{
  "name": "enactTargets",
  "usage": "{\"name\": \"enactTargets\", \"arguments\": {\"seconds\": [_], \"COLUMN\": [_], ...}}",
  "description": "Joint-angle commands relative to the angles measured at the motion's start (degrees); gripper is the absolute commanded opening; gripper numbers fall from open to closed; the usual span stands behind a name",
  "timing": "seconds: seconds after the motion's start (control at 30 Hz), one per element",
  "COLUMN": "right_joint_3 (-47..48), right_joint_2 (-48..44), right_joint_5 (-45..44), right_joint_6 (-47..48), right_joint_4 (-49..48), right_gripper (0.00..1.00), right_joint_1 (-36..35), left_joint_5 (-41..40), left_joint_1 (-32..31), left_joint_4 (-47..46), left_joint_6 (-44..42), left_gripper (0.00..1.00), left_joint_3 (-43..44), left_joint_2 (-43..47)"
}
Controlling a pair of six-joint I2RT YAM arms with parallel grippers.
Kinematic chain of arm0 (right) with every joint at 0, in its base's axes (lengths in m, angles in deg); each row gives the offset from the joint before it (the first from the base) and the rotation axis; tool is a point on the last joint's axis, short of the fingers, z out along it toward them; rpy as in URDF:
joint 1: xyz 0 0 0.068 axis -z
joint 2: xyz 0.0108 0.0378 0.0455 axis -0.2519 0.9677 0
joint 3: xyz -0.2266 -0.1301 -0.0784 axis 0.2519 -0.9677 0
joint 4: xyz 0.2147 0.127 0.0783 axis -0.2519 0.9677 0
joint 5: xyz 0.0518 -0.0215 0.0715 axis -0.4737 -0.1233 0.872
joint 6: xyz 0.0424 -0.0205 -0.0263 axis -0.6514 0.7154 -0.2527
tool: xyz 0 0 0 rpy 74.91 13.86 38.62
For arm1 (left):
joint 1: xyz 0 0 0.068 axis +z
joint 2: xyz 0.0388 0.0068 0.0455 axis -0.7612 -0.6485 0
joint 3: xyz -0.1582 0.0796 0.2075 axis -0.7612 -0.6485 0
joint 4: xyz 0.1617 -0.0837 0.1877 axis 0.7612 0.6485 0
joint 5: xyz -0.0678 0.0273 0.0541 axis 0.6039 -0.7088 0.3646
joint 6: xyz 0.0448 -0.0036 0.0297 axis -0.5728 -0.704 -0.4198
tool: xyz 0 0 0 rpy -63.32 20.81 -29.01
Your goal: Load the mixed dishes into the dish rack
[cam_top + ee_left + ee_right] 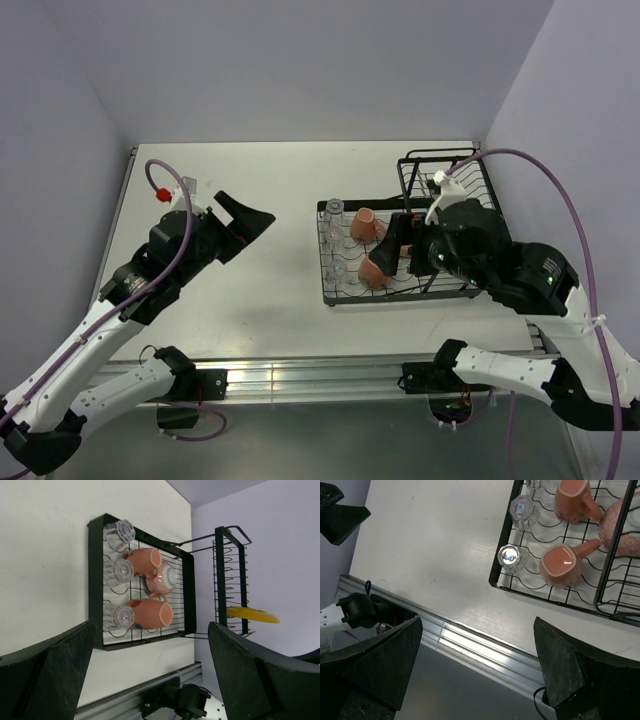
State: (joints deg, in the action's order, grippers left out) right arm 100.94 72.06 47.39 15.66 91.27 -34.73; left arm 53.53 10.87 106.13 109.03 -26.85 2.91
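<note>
The dish rack (345, 296) (96, 580) (501, 555) is a black wire tray with a taller wire section (440, 165) (230, 580) behind it. In the tray lie two salmon-pink mugs (142, 560) (152, 614) (560, 562) (365, 225), a pink bowl (165, 577) (622, 525) and three clear glasses (120, 530) (122, 570) (122, 615) (510, 557). The yellow plate (250, 614) stands in the taller section. My right gripper (405, 245) (477, 670) hangs open and empty above the tray's near right part. The left gripper (245, 228) (150, 680) stands open and empty, well left of the rack.
A grey aluminium rail (300, 375) (485, 650) runs along the table's near edge, below the rack. The white tabletop (260, 180) ends at purple walls behind and on both sides; the rack's tall section sits close to the right wall.
</note>
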Motion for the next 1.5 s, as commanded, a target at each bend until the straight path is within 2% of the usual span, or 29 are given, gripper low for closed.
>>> {"name": "enactTargets", "arguments": {"seconds": [0.0, 0.13, 0.33, 0.5, 0.67, 0.9, 1.2, 1.47], "right_joint_3": [-3.6, -8.9, -15.5, -21.8, -28.1, -34.6, -41.3, -47.6], "right_joint_2": [-5.5, -10.0, -17.5, -22.5, -26.7, -32.0, -36.8, -43.0], "right_joint_5": [-3.4, -3.6, -1.6, -7.3, -9.3, -6.1, -2.3, 0.9], "right_joint_6": [-3.6, -3.6, -3.2, -4.3, -4.8, -3.1, -2.2, -3.4], "right_joint_4": [-5.4, -8.1, -15.4, -17.2, -20.2, -26.7, -28.8, -30.9], "right_gripper": [1.00, 1.00, 1.00, 1.00, 1.00, 1.00, 1.00, 1.00], "right_joint_1": [-1.8, -3.4, -3.9, -3.9, -3.9, -3.9, -3.9, -3.9], "left_joint_5": [3.7, 4.2, 4.0, 4.7, 4.4, 5.0, 5.8, 8.1], "left_joint_1": [0.5, 0.6, 0.6, 0.6, 0.6, 0.5, 0.6, 0.6], "left_joint_4": [-6.3, -10.2, -12.4, -12.7, -11.6, -11.0, -10.6, -15.2], "left_joint_6": [6.1, 9.4, 12.8, 13.5, 13.5, 13.9, 13.9, 14.7], "left_gripper": [0.99, 0.99, 0.99, 0.99, 0.99, 0.99, 0.99, 0.99], "left_joint_3": [-3.6, -10.6, -16.2, -18.5, -19.7, -21.7, -23.9, -27.2], "left_joint_2": [3.6, 8.6, 14.2, 16.5, 18.8, 20.7, 21.9, 21.8]}}
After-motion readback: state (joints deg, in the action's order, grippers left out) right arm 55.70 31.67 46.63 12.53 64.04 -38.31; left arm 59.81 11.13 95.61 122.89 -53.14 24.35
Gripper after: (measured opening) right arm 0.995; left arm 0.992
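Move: The plate already stands in the rack's upper tier, about 15 cm ahead of the empty right hand, 18 cm to its right and some 15 cm below. The near mug lies about 11 cm straight ahead and 28 cm below that hand; the near glass is about level with the mug in reach, some 8 cm to the hand's left. From the empty left hand the plate is roughly 8 cm ahead, 41 cm to its right and 12 cm lower. Plate, mugs and glasses are left alone as both empty, wide-open hands settle down and back. The right eases back, then sinks about 8 cm while staying on the base side of the rack, rolling some 20 degrees left side up and tipping its fingers upward a little. The left sinks and draws back over bare table, rolling left side down. ##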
